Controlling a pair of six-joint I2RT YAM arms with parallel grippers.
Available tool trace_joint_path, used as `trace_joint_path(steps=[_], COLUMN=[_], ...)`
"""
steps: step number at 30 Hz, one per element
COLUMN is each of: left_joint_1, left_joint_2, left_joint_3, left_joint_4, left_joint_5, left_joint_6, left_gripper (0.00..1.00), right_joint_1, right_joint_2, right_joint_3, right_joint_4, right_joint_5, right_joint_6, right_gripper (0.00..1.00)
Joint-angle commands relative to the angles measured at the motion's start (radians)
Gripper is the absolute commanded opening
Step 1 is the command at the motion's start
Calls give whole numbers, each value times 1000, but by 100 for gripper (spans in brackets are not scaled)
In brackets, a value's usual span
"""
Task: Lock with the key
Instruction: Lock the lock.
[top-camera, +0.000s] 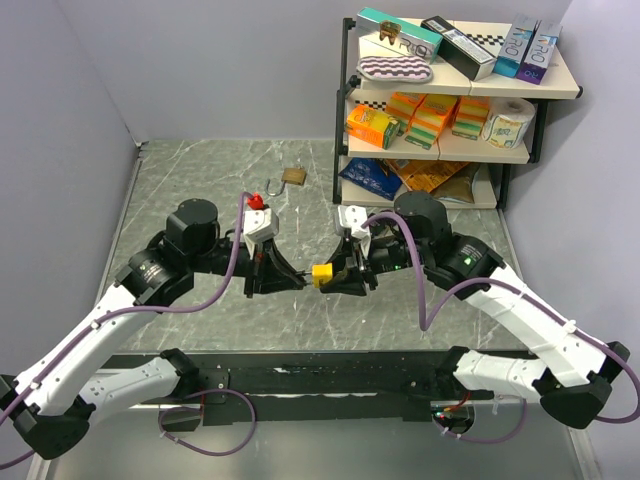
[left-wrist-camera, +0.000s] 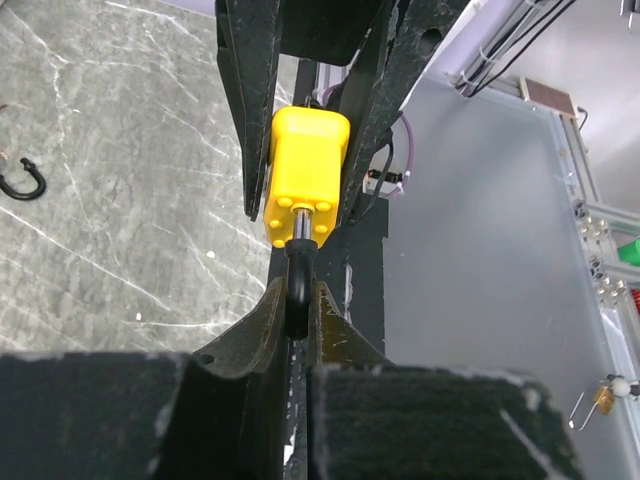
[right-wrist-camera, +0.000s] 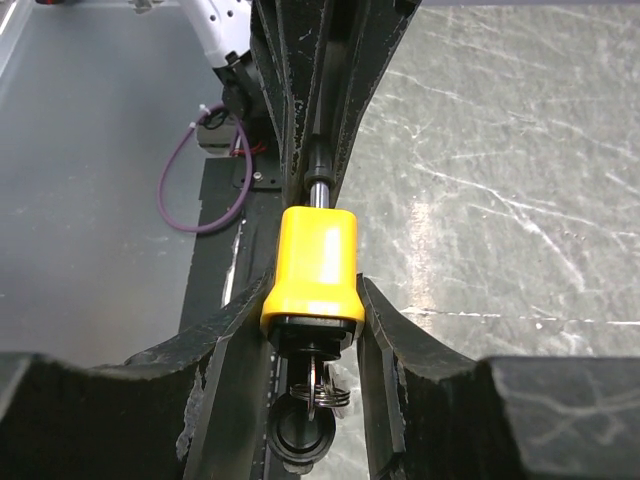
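Observation:
A yellow padlock (top-camera: 322, 272) hangs above the table between my two grippers. My left gripper (top-camera: 300, 280) is shut on its black shackle (left-wrist-camera: 298, 290), which is pinched between the fingertips in the left wrist view. The lock's yellow body (left-wrist-camera: 308, 175) points away from that gripper. My right gripper (right-wrist-camera: 313, 285) has both fingers pressed against the sides of the yellow body (right-wrist-camera: 318, 265). A key (right-wrist-camera: 320, 385) on a wire ring sticks out of the lock's bottom end between the right fingers, and a black round cap (right-wrist-camera: 300, 440) dangles below it.
A brass padlock (top-camera: 293, 175) and a red padlock (top-camera: 257, 201) lie on the marble table behind the arms. A shelf unit (top-camera: 450, 90) with boxes and packets stands at the back right. The brass padlock's shackle is open.

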Motion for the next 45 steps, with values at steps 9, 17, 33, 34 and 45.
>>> trace_joint_path(steps=[9, 17, 33, 34, 45], left_joint_1=[-88, -94, -128, -116, 131], left_joint_2=[47, 34, 62, 47, -55], left_joint_3=[-35, -62, -54, -57, -91], left_joint_4=[340, 384, 400, 380, 79], left_joint_5=[-47, -141, -124, -114, 52], left_joint_6=[-139, -118, -156, -146, 106], left_gripper=[1, 1, 1, 1, 1], right_joint_1=[22, 22, 16, 8, -179], right_joint_2=[60, 66, 134, 126, 57], right_joint_3=[82, 67, 106, 108, 126], right_joint_4=[131, 177, 176, 162, -51], right_joint_5=[-147, -205, -209, -204, -141], right_joint_6=[82, 154, 165, 157, 71], right_gripper=[0, 0, 0, 0, 89])
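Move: My left fingers already pinch the black-sleeved shackle, its middle about 1 cm to their right. The yellow lock body is about 5 cm to the right of my left hand, straight across and 1 cm lower. My right fingers hold it near its key end, its middle some 2 cm to their left, level ahead and in height. The key and ring sit about 2 cm to the right of my right hand point, roughly level. With my left hand I push the shackle right, into the yellow lock body, about 2 cm, while my right hand keeps its grip and rolls some 15 degrees about its fingers; both hands drift back 1.5 to 2 cm together. Then my right fingers open wide and let go, moving forward, and my left carries the lock about 5 cm forward, 3 cm left and a little down. ##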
